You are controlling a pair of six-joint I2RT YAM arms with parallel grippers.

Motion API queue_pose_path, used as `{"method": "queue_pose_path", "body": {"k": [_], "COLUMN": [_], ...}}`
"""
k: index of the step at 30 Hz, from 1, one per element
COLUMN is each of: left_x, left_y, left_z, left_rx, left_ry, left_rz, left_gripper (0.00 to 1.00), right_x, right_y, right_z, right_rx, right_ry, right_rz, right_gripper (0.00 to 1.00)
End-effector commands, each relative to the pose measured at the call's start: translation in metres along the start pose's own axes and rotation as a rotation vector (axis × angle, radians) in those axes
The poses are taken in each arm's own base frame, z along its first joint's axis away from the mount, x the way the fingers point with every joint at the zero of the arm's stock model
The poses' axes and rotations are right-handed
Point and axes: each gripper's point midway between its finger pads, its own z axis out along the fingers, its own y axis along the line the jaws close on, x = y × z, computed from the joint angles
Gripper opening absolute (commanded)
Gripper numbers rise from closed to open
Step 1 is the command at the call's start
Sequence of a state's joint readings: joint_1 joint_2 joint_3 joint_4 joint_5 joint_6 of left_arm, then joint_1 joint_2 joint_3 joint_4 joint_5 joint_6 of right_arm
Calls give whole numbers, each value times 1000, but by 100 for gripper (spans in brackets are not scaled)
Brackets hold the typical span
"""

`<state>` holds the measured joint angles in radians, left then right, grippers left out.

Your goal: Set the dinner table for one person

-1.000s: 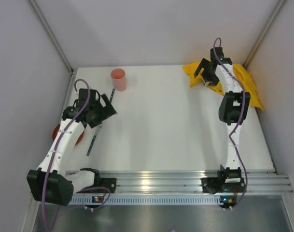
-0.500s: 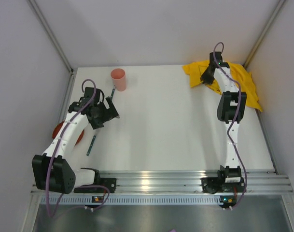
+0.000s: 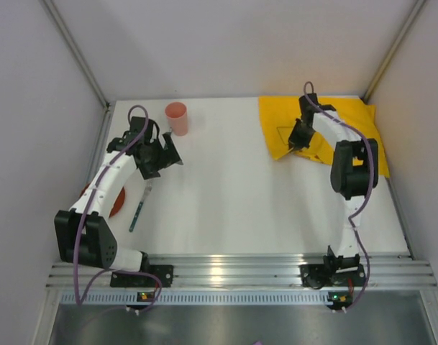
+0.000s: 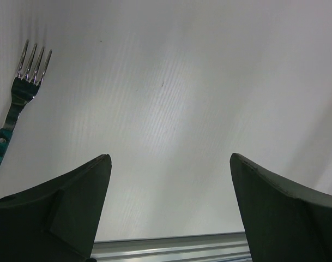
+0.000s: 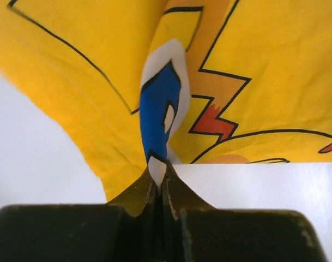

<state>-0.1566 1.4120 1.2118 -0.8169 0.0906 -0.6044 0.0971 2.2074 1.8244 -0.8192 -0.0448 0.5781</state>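
The dinner table (image 3: pixel 240 194) is a white top with a silver rail along its near edge. At its back right lies a yellow cloth (image 3: pixel 334 118) with a cartoon print, spread fairly flat. My right gripper (image 3: pixel 296 141) sits at the cloth's near left part. In the right wrist view this gripper (image 5: pixel 159 168) is shut on a raised fold of the cloth (image 5: pixel 264 82). My left gripper (image 3: pixel 165 154) hangs over the table's left side, just past a fork (image 3: pixel 141 205). Seen from the left wrist, the gripper (image 4: pixel 170 156) is open and empty, the fork (image 4: pixel 18 98) at its left.
A pink cup (image 3: pixel 177 117) stands upright at the back left, close to the left gripper. A red round thing (image 3: pixel 118 203) shows at the table's left edge, mostly hidden by the left arm. The aluminium rail (image 4: pixel 166 245) runs below the left fingers.
My right gripper has shut on the cloth and drawn it left and nearer, spreading it from a bunched heap. The left gripper has shifted slightly back and right, still open.
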Motion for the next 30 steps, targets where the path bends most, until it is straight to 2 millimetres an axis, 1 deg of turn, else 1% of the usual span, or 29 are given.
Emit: {"method": "queue_pose_path", "body": {"k": [1,2,3,4,5,6,7,8,10,11,12,13,14,15,16,17,18,19,20,21,22,23,24,25,26,27,28,29,30], "left_x": [-21,-22,-23,-24,-24,-25,-26,-25,-24,-20,-20,-17,-10,-7,-2,8,13,19,31,37,46,50,54,61,61,70,68,71,79], "left_y": [-22,-23,-24,-25,-27,-27,-29,-29,-33,-35,-39,-42,-49,-56,-62,-77,-86,-95,-113,-122,-139,-147,-157,-161,-179,-181,-198,-204,-202], "left_z": [-8,-9,-9,-9,-9,-10,-11,-11,-12,-10,-9,-7,-5,-2,2,3,5,15,16,21,30,35,42,60,60,81,83,88,109], "left_rx": [63,67,70,72,76,78,83,84,97,103,111,117,127,142,149,176,191,199,228,237,251,260,270,255,293,278,311,325,303], "left_ry": [-65,-70,-75,-80,-84,-85,-88,-89,-90,-84,-88,-79,-67,-67,-56,-45,-38,-21,-5,9,30,42,53,83,85,127,125,147,183], "left_rz": [35,40,43,47,50,52,53,56,64,73,77,83,103,116,129,165,182,200,239,250,278,291,305,315,335,346,361,369,373], "left_gripper": [95,95,95,95,95,96,96,96,96,96,96,96,96,96,96,96,96,96,96,96,96,96,96,96,96,96,96,96,96], "right_x": [59,73,102,121,134,156,166,172,180,179,170,168,166,158,158,151,151,156,152,158,159,154,159,160,156,158,157,155,153], "right_y": [67,77,96,100,109,118,118,117,104,95,82,69,57,43,29,15,7,-6,-14,-27,-33,-38,-50,-55,-58,-62,-63,-64,-62], "right_z": [-93,-102,-114,-118,-135,-145,-151,-166,-174,-187,-188,-186,-191,-189,-183,-183,-181,-175,-170,-160,-157,-152,-143,-138,-134,-131,-130,-131,-133], "right_rx": [-211,-244,-297,-321,-367,-402,-403,-418,-389,-380,-324,-287,-260,-215,-182,-163,-154,-135,-134,-111,-108,-109,-92,-90,-111,-114,-120,-126,-135], "right_ry": [-7,4,42,75,85,125,140,130,121,89,37,22,8,-10,1,-8,0,16,12,38,38,28,53,65,70,86,89,90,81], "right_rz": [-150,-177,-231,-254,-282,-322,-333,-349,-377,-387,-393,-418,-425,-409,-411,-379,-371,-354,-327,-313,-305,-282,-271,-256,-226,-217,-211,-207,-217], "right_gripper": [0,0,0,5,42,98,100,100,100,100,100,100,100,100,100,100,100,100,100,100,100,100,100,100,99,99,98,98,97]}}
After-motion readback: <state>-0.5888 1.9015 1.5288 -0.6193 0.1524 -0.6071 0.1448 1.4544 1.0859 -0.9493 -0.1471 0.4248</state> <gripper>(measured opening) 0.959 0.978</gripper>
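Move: The right fingers already hold the near edge of the yellow cloth, whose middle lies about 10 cm ahead and 13 cm right of them; the bare table this edge is headed for is some 20 cm back and 20 cm left, 4 cm lower. From the open left hand, the cloth's middle is about 25 cm ahead, 56 cm right and 14 cm below, the pink cup 26 cm straight ahead and 9 cm below, the fork 8 cm back, 10 cm left and 14 cm below. Back and left in a quick, rising sweep, the right hand pulls the pinched cloth edge, then opens wide after roughly 9 cm back and 12 cm left. It carries on left briefly, swings back right and sinks, ending farther back over the near edge. The open left hand lingers, then sweeps about 20 cm right, dropping and turning clockwise, to above the cloth's left part. ##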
